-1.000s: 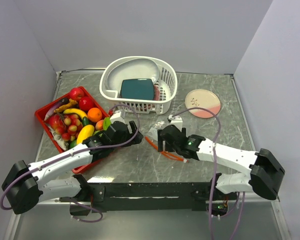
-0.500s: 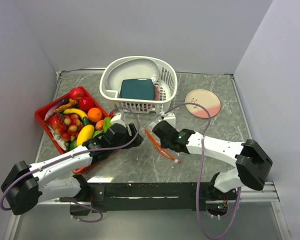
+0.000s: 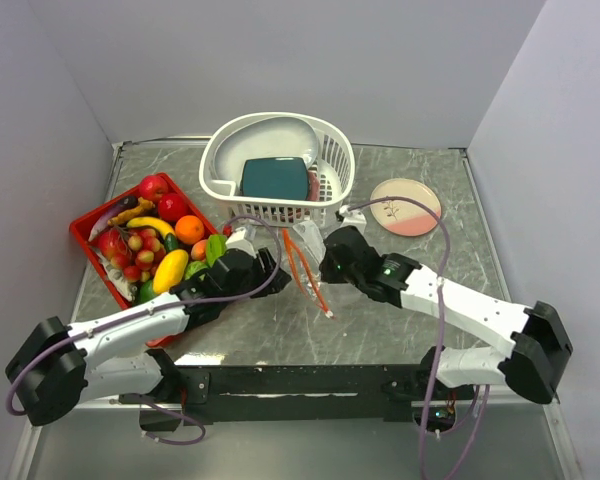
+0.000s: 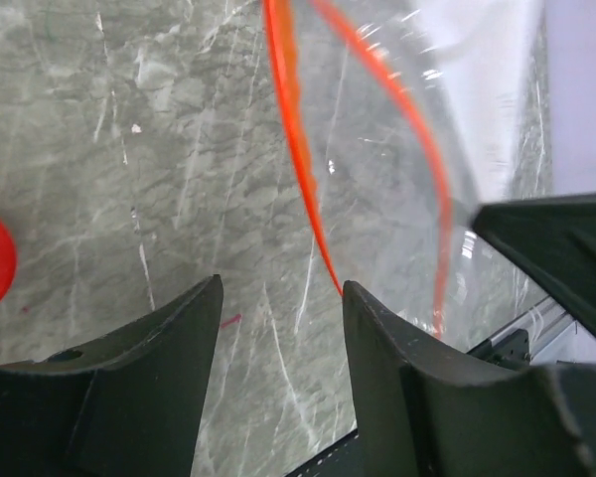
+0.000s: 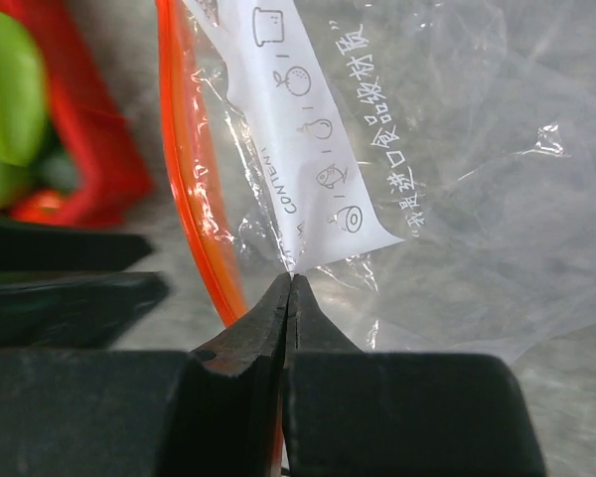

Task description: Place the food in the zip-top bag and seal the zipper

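Observation:
The clear zip-top bag (image 5: 457,199) hangs with its mouth toward the left arm, and its orange-red zipper (image 3: 305,268) runs down the middle of the table. My right gripper (image 5: 291,283) is shut on the bag's film beside the white label (image 5: 308,119), just inside the zipper (image 5: 184,179). My left gripper (image 4: 281,298) is open at the bag's mouth, nothing between its fingers (image 4: 387,338); the zipper (image 4: 296,139) ends at its right fingertip. The food (image 3: 155,245), a heap of toy fruits and vegetables, lies in the red tray (image 3: 80,228) at the left.
A white slotted basket (image 3: 332,150) holding a teal slab (image 3: 275,178) stands at the back, close behind the bag. A pink plate (image 3: 406,205) lies at the back right. Walls close in the table on both sides.
My right gripper has shut on the bag and pulled it up and back toward the basket, so the zipper now stands more upright. The left gripper's jaws have narrowed.

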You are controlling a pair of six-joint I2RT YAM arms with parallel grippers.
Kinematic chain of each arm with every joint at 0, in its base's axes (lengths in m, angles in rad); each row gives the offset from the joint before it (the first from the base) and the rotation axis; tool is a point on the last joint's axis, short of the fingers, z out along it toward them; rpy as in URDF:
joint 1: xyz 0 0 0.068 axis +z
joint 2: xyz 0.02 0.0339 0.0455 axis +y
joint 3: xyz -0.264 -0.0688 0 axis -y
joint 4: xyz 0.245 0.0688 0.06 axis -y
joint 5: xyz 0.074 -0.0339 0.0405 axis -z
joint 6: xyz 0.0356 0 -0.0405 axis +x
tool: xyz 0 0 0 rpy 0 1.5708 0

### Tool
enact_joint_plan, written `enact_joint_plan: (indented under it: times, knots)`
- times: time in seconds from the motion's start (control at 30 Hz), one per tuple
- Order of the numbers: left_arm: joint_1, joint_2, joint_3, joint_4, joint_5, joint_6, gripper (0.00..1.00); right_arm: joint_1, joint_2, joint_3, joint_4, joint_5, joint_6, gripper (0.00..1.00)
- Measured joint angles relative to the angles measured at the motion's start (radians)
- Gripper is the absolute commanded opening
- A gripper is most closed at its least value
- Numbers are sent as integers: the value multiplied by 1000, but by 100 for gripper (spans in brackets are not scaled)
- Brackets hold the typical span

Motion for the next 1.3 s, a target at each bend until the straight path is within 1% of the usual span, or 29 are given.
enact_joint_plan:
  times: [0.2, 0.3, 0.37, 0.4, 0.43, 0.5, 0.53, 0.57, 0.6, 0.63, 0.73, 0.93, 1.1, 1.3]
  knots:
    - [0, 70, 5, 56, 10, -16, 59, -5, -63, -19, 62, -48, 53, 0]
    - [0, 95, 7, 92, 15, -25, 57, -8, -77, -39, 71, -59, 71, 0]
    - [0, 98, 7, 115, 15, -32, 46, -11, -86, -52, 73, -65, 78, 0]
    - [0, 98, 7, 129, 15, -37, 39, -14, -91, -58, 73, -66, 80, 0]
    - [0, 101, 8, 142, 15, -39, 21, -20, -100, -66, 74, -69, 84, 0]
    - [0, 113, 18, 148, 14, -43, 5, -30, -119, -77, 73, -67, 85, 10]
    - [0, 125, 28, 147, 12, -33, 1, -35, -129, -79, 70, -65, 85, 14]
    - [0, 134, 35, 147, 10, -34, 1, -37, -138, -79, 68, -62, 82, 24]
    - [0, 142, 43, 144, 9, -28, 1, -39, -145, -79, 68, -61, 77, 30]
    - [0, 147, 50, 138, 6, -18, 1, -39, -154, -79, 66, -58, 65, 42]
    - [-7, 142, 54, 137, 2, 5, 1, -14, -170, -77, 60, -35, 32, 58]
    - [-16, 95, 56, 137, 13, 50, 1, 113, -169, -17, 17, 67, -39, 60]
    - [-18, 42, 71, 135, 42, 77, 1, 173, -156, 37, 9, 141, -86, 61]
    - [-27, -8, 116, 129, 83, 102, 1, 250, -94, 127, -45, 255, -109, 63]
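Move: The near stretch of the bag's orange zipper runs about 4 cm to the left gripper's right, 2 cm ahead and a touch lower. The shut right gripper holds the bag film beside it, with that stretch some 4 cm to its left, level ahead and 2 cm below. From the left gripper, the zipper's white slider is about 9 cm right, 7 cm back and 5 cm down, and the food tray 29 cm left, 9 cm ahead and 6 cm down. Bring the half-open left gripper about 3 cm right and 2 cm forward to the orange zipper, and shut its fingers to pinch the near lip. Only then open the right gripper to let go of the film, drawing it back and left around the zipper. Raise both about 8 cm, fingertips tipping up some 15 degrees, the left keeping its pinch. ##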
